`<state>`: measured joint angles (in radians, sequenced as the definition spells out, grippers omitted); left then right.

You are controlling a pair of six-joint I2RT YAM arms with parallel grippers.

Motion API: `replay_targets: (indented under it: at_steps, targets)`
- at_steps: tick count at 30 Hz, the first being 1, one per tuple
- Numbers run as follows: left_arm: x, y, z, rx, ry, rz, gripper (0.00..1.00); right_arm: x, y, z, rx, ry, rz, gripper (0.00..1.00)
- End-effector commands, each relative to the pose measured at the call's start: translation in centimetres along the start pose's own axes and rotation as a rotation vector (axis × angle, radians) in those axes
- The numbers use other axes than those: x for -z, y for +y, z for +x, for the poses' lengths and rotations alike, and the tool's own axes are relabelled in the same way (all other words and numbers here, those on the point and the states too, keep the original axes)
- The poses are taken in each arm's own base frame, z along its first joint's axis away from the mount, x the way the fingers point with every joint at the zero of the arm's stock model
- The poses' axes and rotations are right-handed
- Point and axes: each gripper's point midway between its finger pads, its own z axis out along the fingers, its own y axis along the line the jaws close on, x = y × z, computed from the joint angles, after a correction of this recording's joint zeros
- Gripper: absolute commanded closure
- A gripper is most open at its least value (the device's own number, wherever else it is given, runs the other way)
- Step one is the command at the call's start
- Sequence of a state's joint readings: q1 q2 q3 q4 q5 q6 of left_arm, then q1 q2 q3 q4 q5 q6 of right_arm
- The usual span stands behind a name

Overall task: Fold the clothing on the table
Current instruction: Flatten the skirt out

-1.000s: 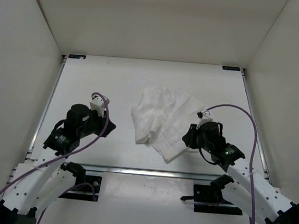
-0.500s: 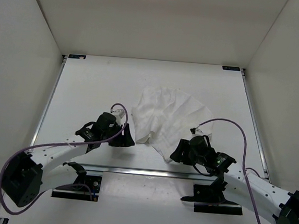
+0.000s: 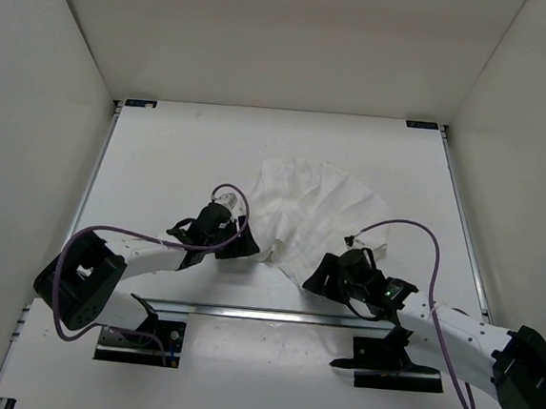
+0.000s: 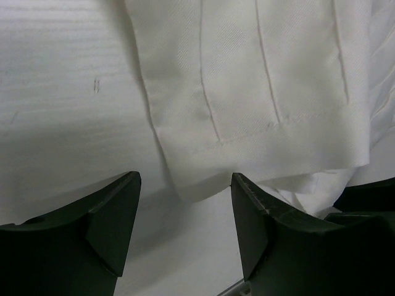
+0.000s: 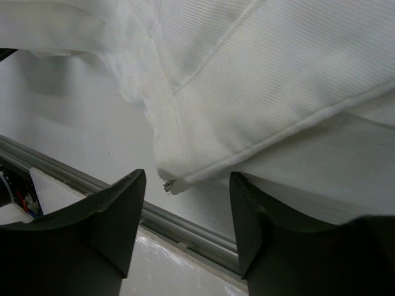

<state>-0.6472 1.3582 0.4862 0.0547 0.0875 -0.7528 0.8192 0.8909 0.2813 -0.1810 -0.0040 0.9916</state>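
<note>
The white clothing point(image 3: 310, 217) lies crumpled and partly doubled over in the middle of the table point(image 3: 162, 157). My left gripper point(image 3: 243, 245) is low at the garment's near left corner. In the left wrist view this gripper point(image 4: 185, 179) is open, and the pleated hem corner point(image 4: 259, 80) lies just ahead of the fingertips with nothing between them. My right gripper point(image 3: 316, 277) is at the near pointed corner. In its wrist view this gripper point(image 5: 187, 174) is open too, with the seamed corner tip point(image 5: 259, 74) just ahead of its fingers.
The metal rail point(image 3: 273, 314) along the table's near edge runs just behind both grippers and shows under the right fingers as rail point(image 5: 92, 185). White walls stand on three sides. Purple cables loop over both arms.
Both arms have swung inward and down to the garment's near corners, the left from just left of the garment. Both grippers went from shut to open. The clothing has not moved.
</note>
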Motion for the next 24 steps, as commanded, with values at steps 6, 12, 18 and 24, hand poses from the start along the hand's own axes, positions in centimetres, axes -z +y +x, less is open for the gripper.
replay_targets:
  at_steps: [6,12,18,24]
  targets:
    - [-2.1,-0.1,-0.9,0.033,-0.034,-0.038,0.34,-0.8,-1.3,-0.3,-0.014,-0.023,0.037,0.79]
    - [-2.9,-1.7,-1.5,0.032,-0.049,0.029,0.89,0.4,-1.7,-1.5,0.024,-0.056,0.009,1.00]
    - [0.9,-3.9,-5.7,0.001,-0.151,0.077,1.00,4.6,1.9,-6.7,0.111,-0.140,-0.146,1.00]
    - [9.2,-6.5,-12.0,-0.072,-0.318,0.104,1.00,11.0,7.0,-12.7,0.268,-0.284,-0.256,1.00]
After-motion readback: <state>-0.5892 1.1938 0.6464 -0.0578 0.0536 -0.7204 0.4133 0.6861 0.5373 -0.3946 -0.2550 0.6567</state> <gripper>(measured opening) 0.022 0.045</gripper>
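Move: The skirt's near-left corner lies almost between the left hand's open fingers, about 2 cm ahead, 2 cm to the right and 1 cm below. Its near-right corner sits between the right hand's fingers, level ahead, perhaps 1 cm to the right and 1 cm down. The skirt's bunched middle is some 10 cm ahead and 13 cm right of the left hand, and about 16 cm straight ahead of the right. The metal rail runs roughly 7 cm behind the right hand. Easing forward and right about 3 cm, the left hand dips and shuts on its hem corner while the right closes sooner, sinking 1.5 cm onto the other corner. Both then rise fast, some 10 to 13 cm, going forward too, fingertips tilting up; the right also draws away to its right by about 3 cm, the left a little to its left, carrying the pinched corners. ##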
